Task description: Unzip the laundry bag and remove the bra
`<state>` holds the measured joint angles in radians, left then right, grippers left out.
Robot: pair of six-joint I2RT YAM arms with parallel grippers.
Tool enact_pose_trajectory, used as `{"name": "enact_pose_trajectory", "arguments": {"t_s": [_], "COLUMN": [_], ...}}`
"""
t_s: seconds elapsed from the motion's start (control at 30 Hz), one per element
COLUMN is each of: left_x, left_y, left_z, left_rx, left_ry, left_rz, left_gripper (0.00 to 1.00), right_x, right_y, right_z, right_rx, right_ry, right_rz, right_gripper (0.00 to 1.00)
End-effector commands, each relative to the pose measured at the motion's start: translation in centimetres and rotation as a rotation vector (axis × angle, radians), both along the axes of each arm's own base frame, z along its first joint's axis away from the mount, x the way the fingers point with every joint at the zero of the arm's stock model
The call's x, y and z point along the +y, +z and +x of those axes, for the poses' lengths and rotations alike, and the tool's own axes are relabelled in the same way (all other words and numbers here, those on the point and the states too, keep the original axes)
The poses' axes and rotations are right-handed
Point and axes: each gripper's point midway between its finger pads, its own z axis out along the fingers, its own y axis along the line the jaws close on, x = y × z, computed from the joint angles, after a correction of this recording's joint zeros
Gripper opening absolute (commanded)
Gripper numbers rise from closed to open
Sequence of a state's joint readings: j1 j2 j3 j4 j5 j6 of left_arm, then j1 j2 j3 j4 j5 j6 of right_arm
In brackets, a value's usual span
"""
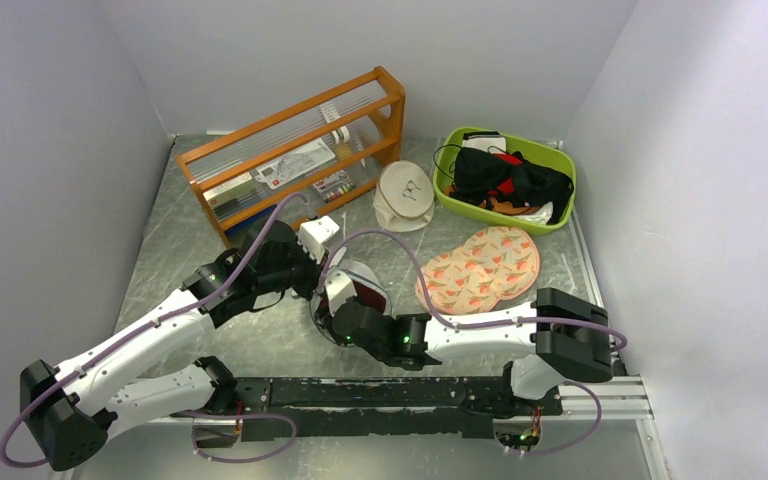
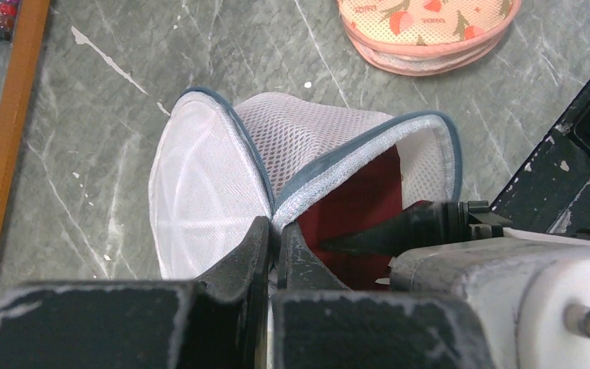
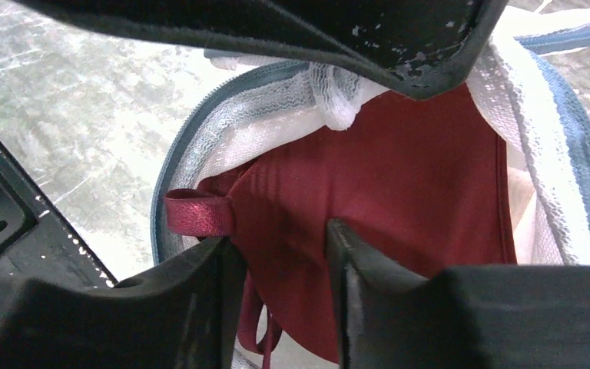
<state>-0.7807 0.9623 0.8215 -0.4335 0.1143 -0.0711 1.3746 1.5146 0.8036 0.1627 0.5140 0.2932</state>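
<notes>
The laundry bag (image 1: 365, 287) is a round white mesh bag with a blue-grey rim, lying unzipped mid-table. In the left wrist view its rim (image 2: 353, 150) gapes and the maroon bra (image 2: 357, 204) shows inside. My left gripper (image 2: 275, 231) is shut on the bag's rim, holding the flap up. My right gripper (image 3: 280, 250) is open and reaches into the opening, with bra (image 3: 399, 177) fabric lying between its fingers (image 3: 342, 246). A maroon strap loop (image 3: 196, 214) sits by its left finger. In the top view the left gripper (image 1: 312, 262) and right gripper (image 1: 345, 312) meet at the bag.
A peach two-lobed pad (image 1: 480, 268) lies right of the bag. A cream round pouch (image 1: 405, 193), a green basket (image 1: 550, 215) holding black clothing, and a wooden rack (image 1: 295, 150) stand at the back. A metal rail (image 1: 410, 392) runs along the near edge.
</notes>
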Motion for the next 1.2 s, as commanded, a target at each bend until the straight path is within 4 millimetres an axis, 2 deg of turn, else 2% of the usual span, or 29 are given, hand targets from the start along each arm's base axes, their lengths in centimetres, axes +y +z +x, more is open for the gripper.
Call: {"name": "enact_pose_trajectory", "arguments": {"t_s": [0.0, 0.2, 0.37, 0.6, 0.8, 1.17], "left_x": [-1.0, -1.0, -1.1, -1.0, -0.5, 0.4], "left_y": [1.5, 1.3, 1.2, 0.9, -0.2, -2.7], "left_z": [0.1, 0.2, 0.1, 0.2, 0.9, 2.4], "left_rx": [-0.036, -0.036, -0.027, -0.019, 0.010, 0.089], "left_ry": [-0.029, -0.029, -0.033, -0.020, 0.042, 0.143], "left_rz": [-0.054, -0.047, -0.044, -0.034, -0.001, 0.070], "left_gripper": [0.07, 0.07, 0.07, 0.07, 0.07, 0.07], "right_x": [0.8, -0.5, -2.2, -3.7, -4.1, -6.9], "right_y": [2.7, 5.5, 6.4, 7.2, 10.5, 17.2], "right_z": [1.3, 0.8, 0.3, 1.4, 0.6, 1.2], "right_rx": [-0.036, -0.033, 0.008, 0.079, 0.111, 0.069], "right_ry": [-0.062, -0.060, -0.059, -0.055, 0.020, -0.032], "right_rz": [0.067, 0.153, 0.230, 0.314, 0.433, 0.570], "right_gripper": [0.35, 0.13, 0.02, 0.00, 0.00, 0.00]}}
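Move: The bra lies in the open laundry bag, its middle about 3 cm ahead, 3 cm right and 2 cm below the right hand, whose parted fingers already straddle its strap end. The bag's middle is about 2 cm ahead, 4 cm right and 3 cm below; its folded-back lid some 9 cm ahead, straight in line. The floral bags lie about 10 cm ahead and 29 cm right. From the left hand, holding the bag by its rim, the bra is about 2 cm back, 7 cm right and 5 cm below. The bra is pinched near its strap as the right fingers close from half open, then drawn up out of the bag's mouth: the right hand rises about 12 cm in two pulls, drifting some 6 cm right between and during them, its left side rolling up about 25 degrees. The left hand keeps its pinch on the rim and, late on, sinks about 3 cm with a little forward. ##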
